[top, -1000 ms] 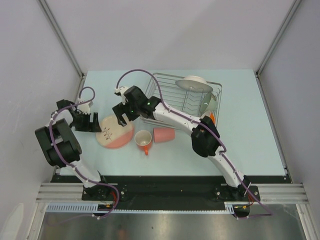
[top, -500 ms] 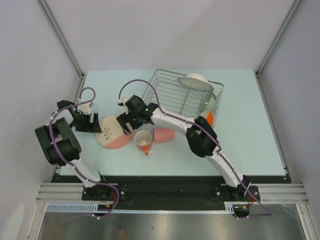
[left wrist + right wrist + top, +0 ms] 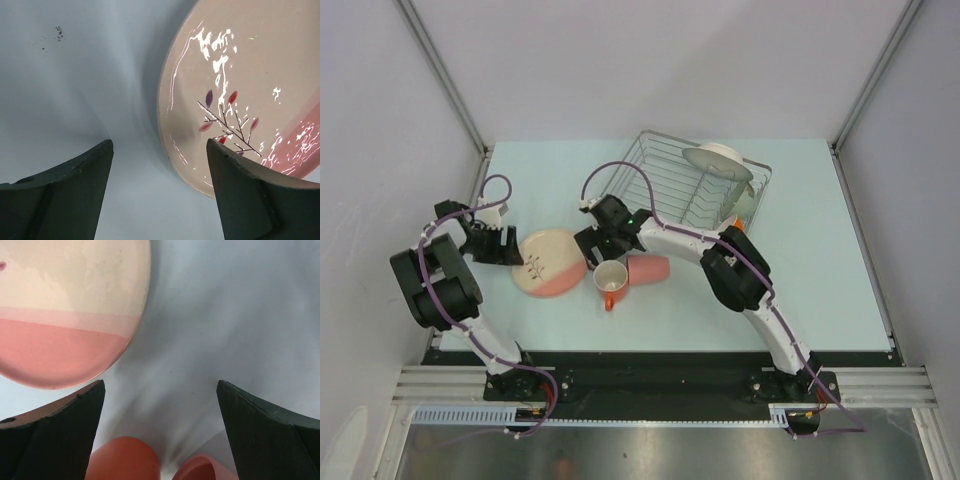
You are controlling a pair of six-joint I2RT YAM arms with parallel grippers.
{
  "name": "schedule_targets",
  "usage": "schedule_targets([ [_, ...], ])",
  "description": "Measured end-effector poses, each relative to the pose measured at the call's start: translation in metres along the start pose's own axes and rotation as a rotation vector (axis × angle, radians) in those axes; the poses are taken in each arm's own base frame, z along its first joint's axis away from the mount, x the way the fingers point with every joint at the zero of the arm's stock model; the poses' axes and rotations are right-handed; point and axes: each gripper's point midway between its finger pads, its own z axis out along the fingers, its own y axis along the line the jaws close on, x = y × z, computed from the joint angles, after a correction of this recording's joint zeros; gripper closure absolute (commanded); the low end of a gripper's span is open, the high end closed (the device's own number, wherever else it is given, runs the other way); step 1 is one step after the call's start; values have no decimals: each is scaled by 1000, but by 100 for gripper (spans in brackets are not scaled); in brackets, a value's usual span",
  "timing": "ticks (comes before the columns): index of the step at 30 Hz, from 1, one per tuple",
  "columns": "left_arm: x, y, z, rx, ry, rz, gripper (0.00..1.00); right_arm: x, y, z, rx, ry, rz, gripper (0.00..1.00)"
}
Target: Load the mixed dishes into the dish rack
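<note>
The pink plate point(image 3: 552, 262) point(image 3: 240, 90) point(image 3: 65, 305) lies flat on the table, cream with a pink band. My left gripper point(image 3: 510, 245) point(image 3: 160, 165) is open at the plate's left rim, with one finger over the plate and the other over the table. The orange-handled mug point(image 3: 609, 280) point(image 3: 122, 460) stands upright beside the pink tumbler point(image 3: 648, 268) point(image 3: 205, 469), which lies on its side. My right gripper point(image 3: 597, 250) point(image 3: 160, 410) hangs open just behind the mug, holding nothing. The dish rack point(image 3: 670, 175) holds a white dish point(image 3: 718, 160), a pale green bowl point(image 3: 740, 205) and an orange cup point(image 3: 744, 231).
The right arm point(image 3: 680, 240) stretches across the rack's front edge. White walls and metal posts point(image 3: 445, 80) close in the table on the left, right and back. Bare table point(image 3: 820, 260) lies to the right of the rack.
My right gripper has swung from over the plate's far rim to the right and nearer, ending behind the mug. The rack has shifted slightly to the right. My left gripper has narrowed a little.
</note>
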Motion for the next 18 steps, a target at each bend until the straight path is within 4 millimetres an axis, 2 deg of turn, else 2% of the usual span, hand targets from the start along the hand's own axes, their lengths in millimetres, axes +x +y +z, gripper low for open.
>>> schedule_targets([
  [5, -3, -7, 2, 23, -7, 10, 23, -6, 8, 5, -34, -6, -8, 0],
  [13, -12, -34, 15, 91, 0, 67, 23, -22, 27, 17, -132, -23, -17, 0],
  [18, -14, -37, 18, 105, -1, 70, 23, -29, 37, 23, -186, -30, -19, 1],
])
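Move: The decorated plate lies flat with its middle about 10 cm to the left hand's right and some 1 cm back, barely 1 cm below that hand point. From the right hand its middle is about 9 cm left and 2 cm back, a little lower. Its neighbours, from the right hand: the orange-handled mug about 5 cm back and 6 cm right, the pink cup on its side 3 cm back and 15 cm right, the rack's middle roughly 15 cm ahead and 21 cm right. Inward from both sides, low over the table: the left hand slides about 4 cm right and slightly forward until its open fingers straddle the plate's left rim, one outside and one over the plate. The right hand, wide open, travels some 5 cm left, its fingertips swinging further left and the wrist turning slightly counter-clockwise, until its left finger is over the plate's right side. ##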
